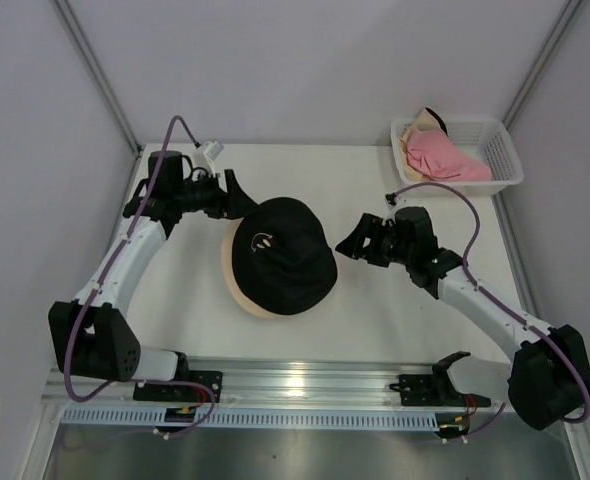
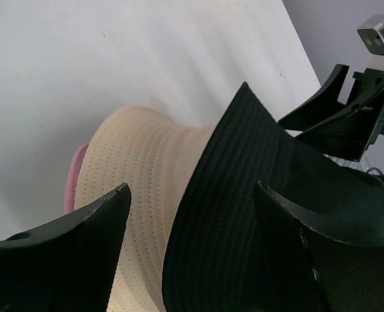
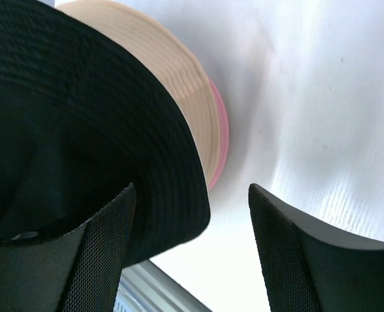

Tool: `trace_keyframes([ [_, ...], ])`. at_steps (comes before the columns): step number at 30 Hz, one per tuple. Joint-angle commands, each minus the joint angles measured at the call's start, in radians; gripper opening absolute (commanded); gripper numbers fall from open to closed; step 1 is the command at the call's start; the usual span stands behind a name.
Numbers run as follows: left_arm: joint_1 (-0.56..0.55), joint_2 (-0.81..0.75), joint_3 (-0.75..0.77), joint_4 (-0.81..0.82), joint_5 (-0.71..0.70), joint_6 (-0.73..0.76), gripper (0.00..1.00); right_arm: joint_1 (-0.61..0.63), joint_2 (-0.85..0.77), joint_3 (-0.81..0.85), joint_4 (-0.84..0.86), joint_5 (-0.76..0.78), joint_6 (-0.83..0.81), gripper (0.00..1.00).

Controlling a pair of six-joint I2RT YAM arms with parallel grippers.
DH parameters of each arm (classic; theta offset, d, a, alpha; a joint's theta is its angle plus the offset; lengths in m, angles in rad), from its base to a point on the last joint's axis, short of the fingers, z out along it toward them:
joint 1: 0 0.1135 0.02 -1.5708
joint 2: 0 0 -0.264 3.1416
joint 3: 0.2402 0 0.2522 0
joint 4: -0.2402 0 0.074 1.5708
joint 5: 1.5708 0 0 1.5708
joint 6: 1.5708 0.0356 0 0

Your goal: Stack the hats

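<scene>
A black hat (image 1: 280, 258) with a small yellow smiley lies on top of a pale peach hat (image 1: 237, 292) in the middle of the table. The wrist views show a pink edge (image 3: 222, 133) under the peach hat (image 3: 179, 78). My left gripper (image 1: 237, 196) stands open at the stack's far left edge, its fingers on either side of the black brim (image 2: 244, 195) and the peach hat (image 2: 133, 169). My right gripper (image 1: 350, 240) is open just right of the stack, with the black brim (image 3: 81, 117) by its left finger. Another pink hat (image 1: 445, 157) lies in the basket.
The white lattice basket (image 1: 507, 150) stands at the back right corner and also holds a cream fabric piece (image 1: 425, 124). Grey walls close the table at the back and sides. A metal rail (image 1: 305, 385) runs along the near edge.
</scene>
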Motion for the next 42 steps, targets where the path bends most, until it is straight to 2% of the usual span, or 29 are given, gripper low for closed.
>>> trace_keyframes([
  [1,0.005,0.030,0.057,0.013,0.101,0.065,0.79,0.000,-0.054,-0.037,0.024,0.021,0.041,0.73],
  [3,0.005,0.054,0.061,0.019,0.130,0.067,0.77,0.000,-0.067,-0.044,0.018,0.021,0.045,0.73],
  [7,-0.001,0.076,0.049,0.048,0.193,0.033,0.65,0.000,-0.073,-0.042,0.006,0.031,0.042,0.73],
  [14,-0.012,0.087,-0.029,0.091,0.179,-0.004,0.48,0.003,-0.062,-0.070,0.063,-0.001,0.086,0.73],
  [15,-0.013,0.090,-0.029,0.091,0.174,-0.010,0.42,0.008,-0.054,-0.073,0.064,-0.008,0.092,0.73],
  [20,-0.018,0.110,-0.026,0.111,0.142,-0.039,0.24,0.024,-0.056,-0.105,0.098,-0.010,0.141,0.73],
  [21,-0.020,0.114,-0.023,0.106,0.136,-0.048,0.16,0.024,-0.061,-0.129,0.109,-0.021,0.156,0.73],
  [25,-0.027,0.105,-0.040,0.101,0.080,-0.091,0.02,0.028,-0.082,-0.214,0.242,-0.052,0.273,0.74],
  [31,-0.024,-0.040,-0.212,0.192,-0.193,-0.303,0.01,0.037,-0.148,-0.300,0.288,0.002,0.345,0.75],
  [34,-0.024,-0.138,-0.331,0.232,-0.278,-0.389,0.01,0.040,-0.192,-0.335,0.339,0.030,0.364,0.75],
  [42,-0.024,-0.303,-0.431,0.203,-0.316,-0.369,0.01,0.046,-0.225,-0.392,0.521,0.028,0.358,0.73],
])
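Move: The black hat's middle lies roughly 9 cm back, 10 cm to the right and 6 cm below my left hand; its far-left brim already runs between my open fingers. From my right hand that hat is about 16 cm left, 5 cm back and near level. The beige hat under it sits some 8 cm back, 8 cm right and 10 cm below my left hand, with the pink hat's rim about 3 cm lower still. My left hand eases about 2 cm right and sinks a little as its fingers shut on the black hat's far-left brim, then draws that pinched edge about 5 cm left and back and some 3 cm down, turning counter-clockwise. My right hand, staying wide open, drops back about 4 cm and dips beside the near-right brim, then rises partway while rolling its left side up nearly 20 degrees. ##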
